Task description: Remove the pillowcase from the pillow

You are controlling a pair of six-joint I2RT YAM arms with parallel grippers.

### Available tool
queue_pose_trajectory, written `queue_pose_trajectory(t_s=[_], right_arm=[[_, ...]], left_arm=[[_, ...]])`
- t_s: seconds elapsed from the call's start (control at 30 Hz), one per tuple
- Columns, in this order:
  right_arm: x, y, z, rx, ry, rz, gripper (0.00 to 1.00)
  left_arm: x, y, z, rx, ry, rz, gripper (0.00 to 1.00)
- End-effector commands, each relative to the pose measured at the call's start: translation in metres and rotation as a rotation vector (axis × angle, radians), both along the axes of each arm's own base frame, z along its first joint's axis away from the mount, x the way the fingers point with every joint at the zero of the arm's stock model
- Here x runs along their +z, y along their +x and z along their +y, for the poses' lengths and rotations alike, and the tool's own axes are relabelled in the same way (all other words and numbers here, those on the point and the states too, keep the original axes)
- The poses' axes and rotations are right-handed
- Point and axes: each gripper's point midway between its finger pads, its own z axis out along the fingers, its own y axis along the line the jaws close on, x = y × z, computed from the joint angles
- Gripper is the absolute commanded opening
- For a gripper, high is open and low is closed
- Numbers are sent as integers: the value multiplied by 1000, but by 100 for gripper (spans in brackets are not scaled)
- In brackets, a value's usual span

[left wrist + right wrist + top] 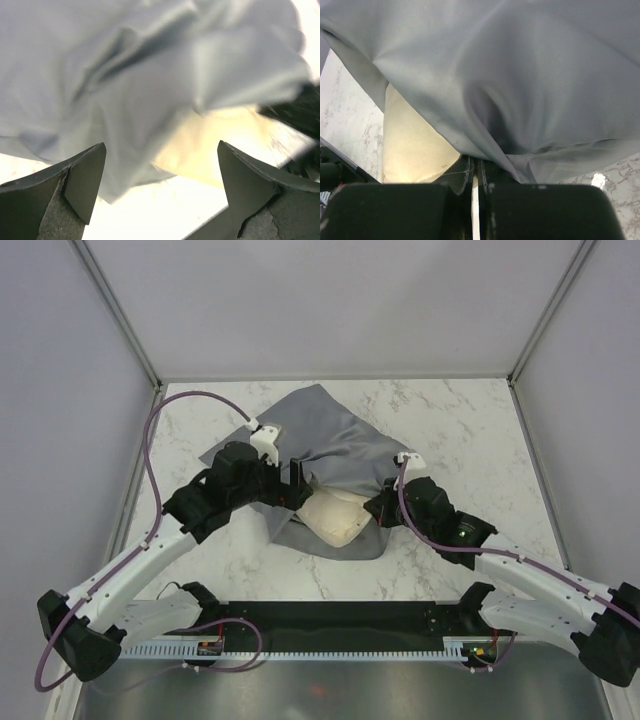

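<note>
The grey pillowcase [330, 435] lies rumpled mid-table, covering the far part of the cream pillow [335, 517], whose near end sticks out bare. My left gripper [297, 490] is open at the pillow's left side; in the left wrist view its fingers [82, 175] stand wide apart and empty in front of the pillowcase [125, 75] and pillow [215, 145]. My right gripper [385, 502] is at the pillow's right side. In the right wrist view it [476, 167] is shut on the edge of the pillowcase [520, 75], with the pillow [410, 145] to its left.
The white marble table [470, 430] is enclosed by grey walls on three sides. A black rail [330, 620] with the arm bases runs along the near edge. A purple cable [160, 440] loops over the table's left side.
</note>
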Motion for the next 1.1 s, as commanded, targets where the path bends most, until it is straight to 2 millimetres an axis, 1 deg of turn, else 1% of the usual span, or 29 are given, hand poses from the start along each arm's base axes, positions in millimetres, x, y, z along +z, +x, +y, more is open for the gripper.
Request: queue_pose_trajectory(t_s=[0.0, 0.03, 0.07, 0.1, 0.13, 0.17, 0.23, 0.33, 0.37, 0.43, 0.47, 0.5, 0.57, 0.63, 0.77, 0.83, 0.9, 0.93, 0.97, 1.07], right_arm=[[57, 28, 25, -26, 139, -126, 0], [53, 30, 28, -24, 129, -117, 0], [59, 37, 34, -26, 148, -132, 0], [61, 39, 38, -25, 155, -133, 0], [63, 43, 40, -28, 162, -137, 0], [61, 46, 44, -29, 159, -132, 0], [64, 50, 48, -37, 168, -131, 0], [68, 56, 54, -42, 180, -128, 0], [69, 57, 57, -38, 183, -126, 0], [72, 58, 59, -39, 188, -127, 0], [74, 57, 62, -33, 192, -126, 0], [75, 57, 63, -32, 195, -126, 0], [77, 55, 66, -21, 203, -126, 0], [78, 52, 67, -11, 204, -126, 0], [78, 46, 69, 9, 205, -123, 0], [79, 43, 70, 19, 210, -122, 0], [80, 39, 74, 34, 212, -120, 0], [79, 39, 74, 36, 210, -120, 0], [79, 37, 76, 42, 210, -118, 0], [75, 36, 81, 52, 203, -111, 0]], left_arm=[[-18, -52, -15, -226, -56, 120, 100], [-18, -60, -17, -255, -78, 132, 100], [-20, -72, -20, -304, -106, 158, 100], [-19, -79, -22, -320, -128, 173, 100], [-23, -83, -24, -334, -144, 181, 100], [-20, -91, -28, -358, -164, 177, 100], [-23, -94, -31, -355, -171, 171, 100], [-32, -90, -31, -298, -118, 128, 100], [-33, -84, -29, -249, -85, 99, 100], [-40, -78, -28, -189, -54, 97, 100], [-42, -71, -24, -129, -25, 76, 100], [-48, -67, -24, -91, -11, 86, 100], [-51, -56, -19, -9, 18, 65, 100], [-56, -49, -17, 51, 22, 78, 100], [-55, -36, -12, 145, 23, 60, 100], [-52, -30, -11, 177, 18, 42, 100], [-57, -24, -10, 194, 58, 28, 100], [-54, -21, -13, 190, 55, 23, 100], [-59, -21, -18, 179, 66, 40, 100], [-62, -20, -29, 150, 47, 51, 100]])
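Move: The pillow's bare end lies about 7 cm back from the left hand, 8 cm to its right and 12 cm below; the main spread of the pillowcase lies some 8 cm ahead, 4 cm right and 12 cm below. From the right hand, shut on the pillowcase mouth, the bare end is about 2 cm back, 8 cm left and 4 cm lower. The open left hand sinks 9 cm, backing, then easing forward to the pillow's corner; right carries pillowcase mouth left-forward. ##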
